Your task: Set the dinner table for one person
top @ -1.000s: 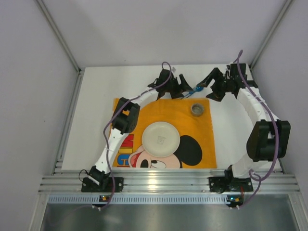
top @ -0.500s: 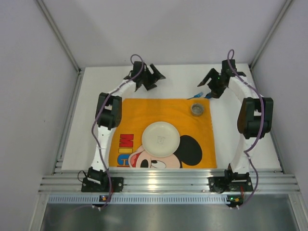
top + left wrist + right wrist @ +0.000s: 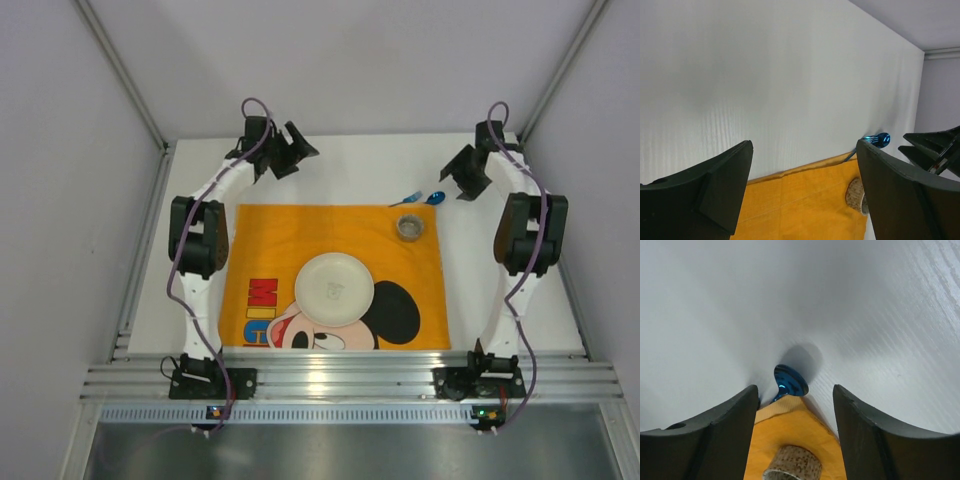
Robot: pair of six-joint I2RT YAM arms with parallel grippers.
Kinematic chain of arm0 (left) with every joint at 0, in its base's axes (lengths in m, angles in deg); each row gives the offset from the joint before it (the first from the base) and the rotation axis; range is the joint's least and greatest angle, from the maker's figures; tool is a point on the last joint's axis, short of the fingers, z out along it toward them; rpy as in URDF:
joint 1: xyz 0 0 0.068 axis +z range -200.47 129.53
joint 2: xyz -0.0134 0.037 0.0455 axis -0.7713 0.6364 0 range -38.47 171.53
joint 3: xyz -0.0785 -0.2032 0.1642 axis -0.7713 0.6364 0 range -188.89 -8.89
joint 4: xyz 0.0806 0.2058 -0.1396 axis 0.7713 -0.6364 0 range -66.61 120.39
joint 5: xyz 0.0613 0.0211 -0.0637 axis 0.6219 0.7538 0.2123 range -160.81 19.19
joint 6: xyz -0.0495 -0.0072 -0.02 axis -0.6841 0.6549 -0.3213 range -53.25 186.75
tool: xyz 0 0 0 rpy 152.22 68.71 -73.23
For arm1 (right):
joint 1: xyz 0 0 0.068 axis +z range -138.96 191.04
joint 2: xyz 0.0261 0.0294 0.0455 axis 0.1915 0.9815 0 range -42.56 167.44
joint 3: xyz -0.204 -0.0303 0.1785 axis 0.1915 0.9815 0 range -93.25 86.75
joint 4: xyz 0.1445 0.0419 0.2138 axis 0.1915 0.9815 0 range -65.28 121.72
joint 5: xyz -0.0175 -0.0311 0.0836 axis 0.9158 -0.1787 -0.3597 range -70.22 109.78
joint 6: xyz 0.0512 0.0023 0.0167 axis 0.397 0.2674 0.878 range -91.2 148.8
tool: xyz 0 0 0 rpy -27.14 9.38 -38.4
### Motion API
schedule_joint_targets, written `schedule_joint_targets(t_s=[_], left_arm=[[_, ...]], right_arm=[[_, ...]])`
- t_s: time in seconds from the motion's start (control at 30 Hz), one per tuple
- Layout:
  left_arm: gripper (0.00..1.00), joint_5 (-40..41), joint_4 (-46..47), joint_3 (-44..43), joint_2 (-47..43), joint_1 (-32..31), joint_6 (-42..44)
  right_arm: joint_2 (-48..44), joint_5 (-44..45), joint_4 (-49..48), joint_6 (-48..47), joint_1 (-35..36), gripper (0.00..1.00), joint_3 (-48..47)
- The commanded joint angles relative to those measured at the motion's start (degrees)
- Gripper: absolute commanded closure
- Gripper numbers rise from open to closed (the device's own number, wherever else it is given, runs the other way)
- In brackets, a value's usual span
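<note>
The dinner table (image 3: 195, 215) is a white tabletop carrying an orange cartoon-mouse placemat (image 3: 300, 232). On the mat sit a white plate (image 3: 334, 288) and, near the back right corner, a small speckled cup (image 3: 410, 227). A blue spoon (image 3: 421, 198) lies at the mat's back right edge, its bowl (image 3: 790, 381) on the white top. My left gripper (image 3: 303, 153) hovers open over the back left of the table, nothing in it. My right gripper (image 3: 458, 180) is open at the back right, just behind the spoon and apart from it. The cup (image 3: 792, 463) shows below its fingers.
Aluminium rails (image 3: 350, 380) run along the near edge and the left side (image 3: 140, 260). Grey walls enclose the table on three sides. In the left wrist view I see the mat's back edge (image 3: 805, 170), the cup (image 3: 855, 196), the spoon (image 3: 877, 140) and the other gripper (image 3: 932, 150).
Both grippers have drawn away from the spoon at the back middle: the left arm swung left, the right arm right. The spoon now lies free. The right jaws have narrowed somewhat.
</note>
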Motion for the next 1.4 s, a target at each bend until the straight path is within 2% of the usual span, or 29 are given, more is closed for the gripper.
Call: schedule_joint_targets(t_s=[0.0,0.13,0.37,0.6,0.7,0.77,0.9,1.03,1.17,1.3,1.37], left_arm=[[0.11,0.4,-2.1,2.4,-3.3,0.2,2.3],[0.11,0.6,-4.0,2.4,-3.5,0.3,3.8],[0.11,1.5,-6.1,2.9,-3.6,0.9,5.6],[0.11,1.6,-7.6,3.0,-3.5,1.1,6.5],[0.11,1.9,-8.9,2.7,-3.8,1.1,7.7],[0.11,2.1,-10.1,2.4,-4.1,1.3,8.3],[0.11,2.6,-12.0,2.7,-5.3,1.7,10.2],[0.11,3.1,-13.5,3.8,-7.9,1.9,11.9],[0.11,4.0,-14.1,6.1,-11.3,2.1,13.2],[0.11,4.3,-14.2,9.4,-15.7,2.5,13.9],[0.11,4.4,-14.1,12.1,-17.4,2.7,14.4]], right_arm=[[3.1,1.8,-0.1,0.2,0.1,0.39,-2.7],[4.6,1.8,-0.9,0.6,0.2,0.53,-2.8],[6.5,0.3,-3.0,1.1,1.9,0.61,-2.9],[8.9,-0.3,-4.5,1.4,2.8,0.76,-3.8],[9.9,-0.4,-5.2,1.3,2.8,0.87,-4.5],[10.4,-0.3,-5.5,0.6,2.8,0.99,-5.9],[10.6,0.9,-5.1,-0.8,2.7,1.00,-9.7],[10.0,2.6,-3.0,-2.9,2.6,1.00,-17.4],[6.7,2.7,-1.2,-7.0,2.8,1.00,-21.8],[0.6,-4.1,-3.9,-11.4,3.2,1.00,-20.9],[-3.9,-13.0,-7.5,-14.3,5.1,1.00,-18.0]])
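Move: The spoon's bowl, sticking out at the mat's far right corner, lies about 3 cm left of the right hand, level with it fore and aft and some 5 cm below. The fork's tines are about 6 cm left of that bowl; the cup stands some 10 cm back and 11 cm left of the right hand. From the left hand the spoon's bowl lies around 35 cm right, 3 cm back and 11 cm below. Onto the spoon's bowl the right hand sinks about 5 cm, its half-open fingers closing as it eases slightly left and forward, and pinches it; then it carries the spoon forward and up, some 11 cm above its lowest point, fingertips tilting upward. The left hand, open and empty, dips and rises again while drawing back and left, away from the cutlery, rolling slightly. ##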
